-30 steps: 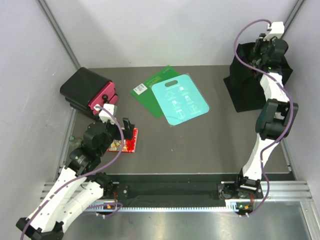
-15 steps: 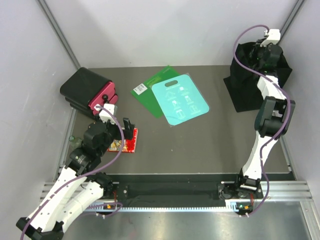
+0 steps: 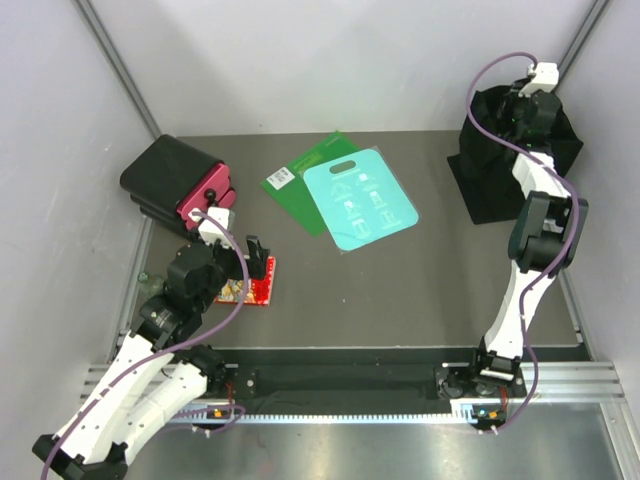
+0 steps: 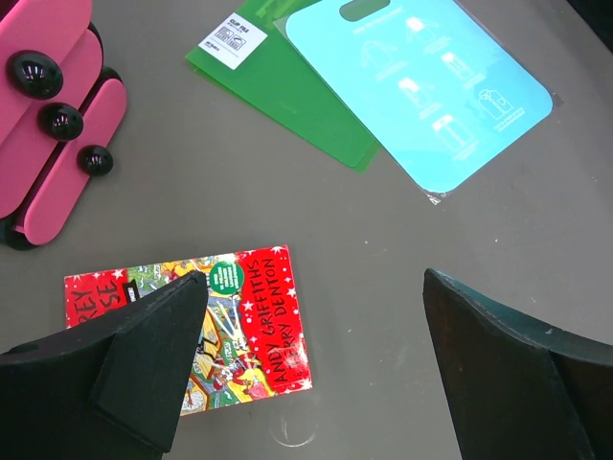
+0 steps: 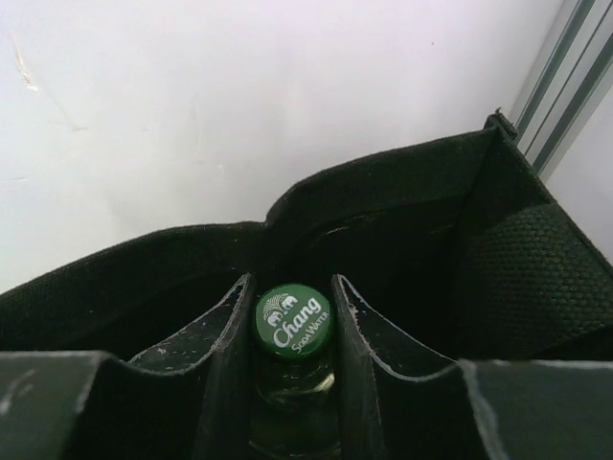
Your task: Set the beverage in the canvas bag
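The beverage is a glass soda water bottle with a green Chang cap [image 5: 293,320]. My right gripper [image 5: 291,335] is shut on the bottle's neck, a finger on each side of the cap. It holds the bottle inside the black canvas bag [image 5: 517,268], with the bag's floppy sides rising around it. In the top view the right gripper [image 3: 527,112] is above the canvas bag [image 3: 490,185] at the far right corner. My left gripper [image 4: 306,383] is open and empty, well above the table over a red book [image 4: 192,321].
A teal cutting board [image 3: 360,200] lies on a green sheet [image 3: 300,180] at the table's middle back. A black hard case with a pink-red edge [image 3: 180,185] sits at the far left. The red book [image 3: 252,282] lies below the left gripper [image 3: 250,262]. White walls enclose the back and sides.
My right gripper has moved a little further down into the canvas bag. The left arm has not moved.
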Motion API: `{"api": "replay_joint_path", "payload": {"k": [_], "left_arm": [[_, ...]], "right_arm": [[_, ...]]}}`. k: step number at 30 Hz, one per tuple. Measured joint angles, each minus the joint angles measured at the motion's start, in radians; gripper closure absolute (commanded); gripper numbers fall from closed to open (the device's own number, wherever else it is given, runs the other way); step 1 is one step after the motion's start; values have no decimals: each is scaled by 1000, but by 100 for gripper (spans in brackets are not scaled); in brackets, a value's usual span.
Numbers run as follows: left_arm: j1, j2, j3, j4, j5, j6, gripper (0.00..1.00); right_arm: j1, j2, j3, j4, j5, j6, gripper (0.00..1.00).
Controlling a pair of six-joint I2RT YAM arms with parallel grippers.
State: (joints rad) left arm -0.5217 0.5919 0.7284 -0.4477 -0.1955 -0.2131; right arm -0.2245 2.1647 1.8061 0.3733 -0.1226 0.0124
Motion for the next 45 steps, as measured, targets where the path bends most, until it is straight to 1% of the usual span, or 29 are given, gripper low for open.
{"api": "replay_joint_path", "payload": {"k": [7,11,13,19,24,37,45], "left_arm": [[2,0,0,0,1,0,2],[5,0,0,0,5,0,2],[5,0,0,0,5,0,2],[6,0,0,0,5,0,2],[6,0,0,0,5,0,2],[6,0,0,0,5,0,2],[6,0,0,0,4,0,2]], "right_arm": [[6,6,0,-18,18,17,80],[15,10,0,-36,26,18,73],[20,16,0,-45,34,19,71],[31,34,0,-69,48,26,62],[39,36,0,-58,48,41,53],[40,35,1,-61,48,44,50],[40,1,29,-137,65,45,47]]}}
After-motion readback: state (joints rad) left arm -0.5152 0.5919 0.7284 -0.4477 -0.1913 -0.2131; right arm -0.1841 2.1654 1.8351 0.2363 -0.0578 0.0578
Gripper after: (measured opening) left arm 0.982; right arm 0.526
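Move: The right hand already holds the green-capped bottle by its top, just inside the canvas bag's mouth; the middle of the canvas bag lies about 5 cm back from this hand and some 13 cm below. The turquoise board lies about 42 cm to the left, 14 cm back and 25 cm below, with the green folder roughly 57 cm left, 9 cm back and equally low. From the idle left hand, the canvas bag is some 36 cm ahead, 66 cm to the right and 9 cm lower. The right hand, fingers pointing level and forward, lowers the held bottle deeper into the canvas bag by about 4 cm while shifting some 2 cm left and tipping slightly down, and near the lowest point the fingers start to open. It pauses there as the gap widens to roughly half open and lets go of the bottle, then begins to back out upwards, rising about 2 cm with the fingers still open and easing back slightly at the very end. ##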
